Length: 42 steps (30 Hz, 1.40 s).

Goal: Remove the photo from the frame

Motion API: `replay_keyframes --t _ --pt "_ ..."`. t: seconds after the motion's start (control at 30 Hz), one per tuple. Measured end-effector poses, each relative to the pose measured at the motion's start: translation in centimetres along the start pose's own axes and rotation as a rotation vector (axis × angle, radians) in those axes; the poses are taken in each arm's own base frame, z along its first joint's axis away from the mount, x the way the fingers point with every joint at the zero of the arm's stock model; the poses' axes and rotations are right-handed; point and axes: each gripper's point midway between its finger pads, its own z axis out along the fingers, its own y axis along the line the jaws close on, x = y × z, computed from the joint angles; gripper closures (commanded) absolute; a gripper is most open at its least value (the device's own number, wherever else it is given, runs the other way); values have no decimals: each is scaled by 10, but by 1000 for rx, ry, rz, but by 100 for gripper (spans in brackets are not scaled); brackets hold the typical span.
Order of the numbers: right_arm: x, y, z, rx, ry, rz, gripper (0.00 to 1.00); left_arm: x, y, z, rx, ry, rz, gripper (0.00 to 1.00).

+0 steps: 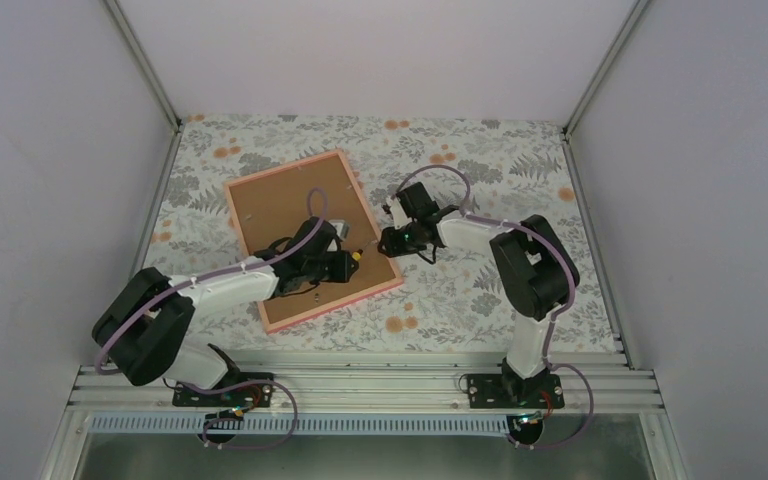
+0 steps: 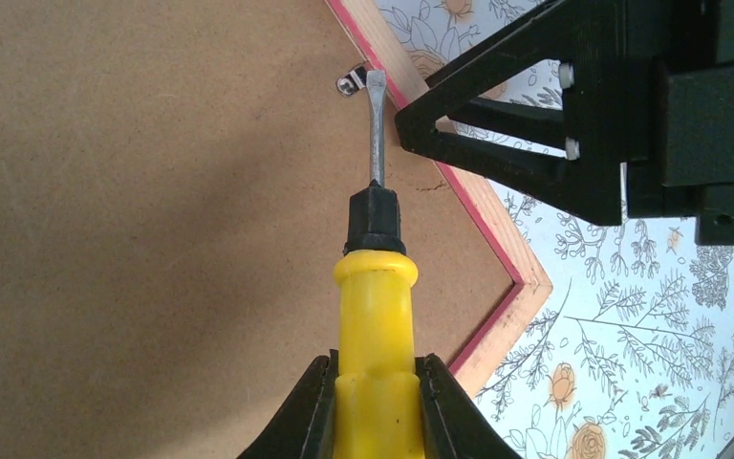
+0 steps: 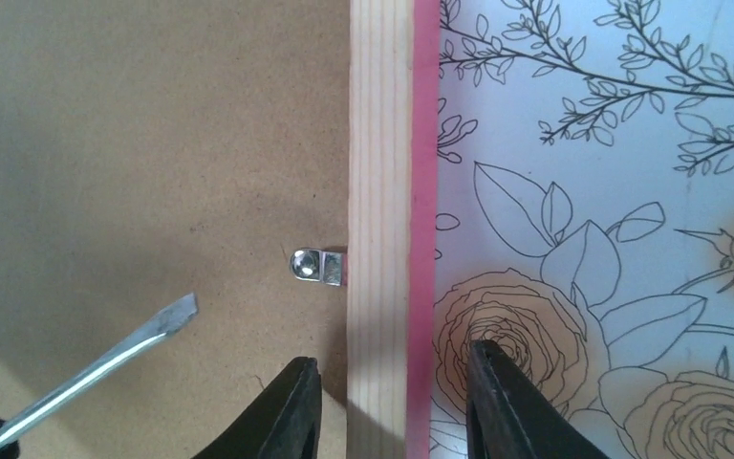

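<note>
The frame point(image 1: 290, 168) lies face down, its brown backing board point(image 1: 280, 210) turned up. The photo is hidden beneath that board. My left gripper point(image 2: 375, 368) is shut on a yellow-handled screwdriver point(image 2: 376, 316), whose flat blade tip rests beside a small metal clip point(image 2: 352, 81) at the frame's right rail point(image 2: 497, 251). My right gripper point(image 3: 394, 368) is open and straddles that wooden, pink-edged rail point(image 3: 382, 143), one finger over the board and one over the cloth, with a gap on each side. The clip point(image 3: 317, 267) sits just ahead of it, the screwdriver blade point(image 3: 124, 349) to its left.
A floral tablecloth point(image 1: 480, 160) covers the table around the frame. Grey walls close in the back and both sides. The two arms meet over the frame's right edge, and the right gripper's black fingers point(image 2: 497, 124) stand close to the screwdriver tip.
</note>
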Motion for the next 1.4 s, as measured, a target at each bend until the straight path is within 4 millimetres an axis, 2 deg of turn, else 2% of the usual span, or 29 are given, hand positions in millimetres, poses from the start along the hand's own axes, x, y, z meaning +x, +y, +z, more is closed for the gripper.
replay_keyframes --t 0.23,0.63,0.9,1.4 --pt "2 -1 1 2 -1 0 85 3 4 9 -12 20 -4 97" --pt "17 7 -3 9 -10 27 95 8 -2 13 10 38 4 98" --pt "24 12 -3 15 -16 55 96 16 -4 21 17 65 8 98" --pt "25 13 -3 24 -33 65 96 17 -5 19 21 62 -7 98"
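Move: The right hand has its open fingers astride the frame's right bar, the bar right between them and about 1 cm below the hand point. A metal tab sits inside the bar, some 2 cm ahead and 2 cm left of that hand; the frame's near-right corner is about 8 cm back and 4 cm right. From the left hand, holding the screwdriver, the tab is roughly 5 cm ahead, 6 cm right and 7 cm below. The right fingers shut on the frame's right bar, pinching it from both sides, then the hand drags it back about 3 cm with a slight clockwise turn and keeps its grip. Meanwhile the left hand, still gripping the screwdriver, sinks about 2 cm in two steps, easing right and slightly back to bring the blade's tip down to the metal tab's near edge by the bar. ##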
